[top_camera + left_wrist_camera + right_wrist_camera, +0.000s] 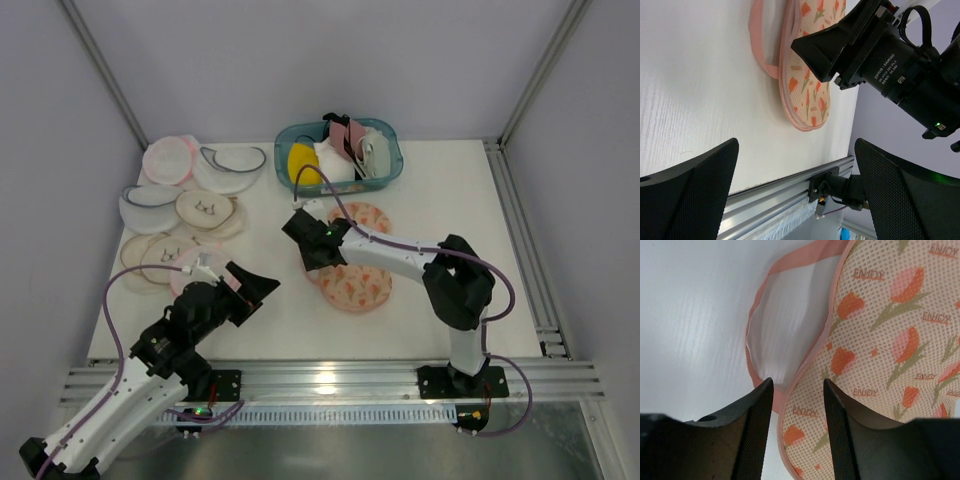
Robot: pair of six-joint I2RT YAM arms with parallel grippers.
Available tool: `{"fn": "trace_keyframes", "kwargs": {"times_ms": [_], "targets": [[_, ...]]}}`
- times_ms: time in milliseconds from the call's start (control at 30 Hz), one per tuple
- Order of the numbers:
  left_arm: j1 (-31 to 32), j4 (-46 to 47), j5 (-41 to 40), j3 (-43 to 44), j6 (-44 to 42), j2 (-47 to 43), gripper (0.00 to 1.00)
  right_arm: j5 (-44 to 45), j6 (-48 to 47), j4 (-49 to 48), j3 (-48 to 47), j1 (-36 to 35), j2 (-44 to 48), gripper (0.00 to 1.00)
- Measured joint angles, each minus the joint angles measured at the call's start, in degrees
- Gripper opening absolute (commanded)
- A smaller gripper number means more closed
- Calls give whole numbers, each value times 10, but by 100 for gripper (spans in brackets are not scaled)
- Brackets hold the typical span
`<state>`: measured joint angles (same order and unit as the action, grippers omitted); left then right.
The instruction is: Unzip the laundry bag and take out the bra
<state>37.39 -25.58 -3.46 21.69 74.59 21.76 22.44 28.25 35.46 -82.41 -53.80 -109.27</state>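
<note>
The laundry bag (358, 275), cream with orange-pink flowers and pink trim, lies flat mid-table. It also shows in the left wrist view (807, 75) and the right wrist view (890, 330). A loop of its pink trim (757, 325) stands away from its left edge. My right gripper (306, 250) is open low over that edge, and in the right wrist view its jaws (797, 385) straddle the pink border. My left gripper (262, 288) is open and empty, above the table left of the bag; its wrist view (796, 145) faces the bag. The bra is hidden.
A teal basket (385, 170) with a yellow garment (303, 162) and other items stands at the back. Several round mesh pouches (195, 210) lie at the left. An aluminium rail (330, 378) runs along the front edge. The right arm (880, 55) fills the left wrist view's upper right.
</note>
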Motion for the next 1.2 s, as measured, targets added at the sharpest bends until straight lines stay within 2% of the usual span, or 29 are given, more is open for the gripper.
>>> {"fn": "trace_keyframes", "kwargs": {"times_ms": [133,367,433,567,900,1200], "targets": [[0,0,0,0,0,-1,99,14,6,9,-29,-1,-21,39],[0,-1,-1,0,1,-19,99,34,18,30,-48,-1,-74,38],[0,-1,-2,0,1,-23,99,39,21,38,-49,-1,-86,35],[0,-5,-4,0,2,-30,99,50,25,49,-55,-1,-95,4],[0,-23,-11,-9,4,-52,100,64,34,49,-36,-4,-73,4],[0,-2,-4,-11,4,-9,100,99,37,54,57,-6,131,4]]}}
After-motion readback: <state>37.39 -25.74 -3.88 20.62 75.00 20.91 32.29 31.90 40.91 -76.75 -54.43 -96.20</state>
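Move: The unzipped edge of the laundry bag lies almost under the right hand, about 4 cm below it, 1 cm forward and 1 cm to its right. From that hand, the bag's middle is some 8 cm right and 4 cm forward, its strap loop about 3 cm left and 4 cm forward, and the basket about 30 cm forward and 5 cm right. From the left hand the same edge is roughly 12 cm forward, 11 cm right and 12 cm below. Down first, the right hand sinks about 4 cm onto the left side of the bag and its half-open fingers close, pinching the edge of the printed mesh top. Then it rises nearly 10 cm, swinging about 4 cm right and slightly back over the bag, the fingers staying shut on the mesh. ##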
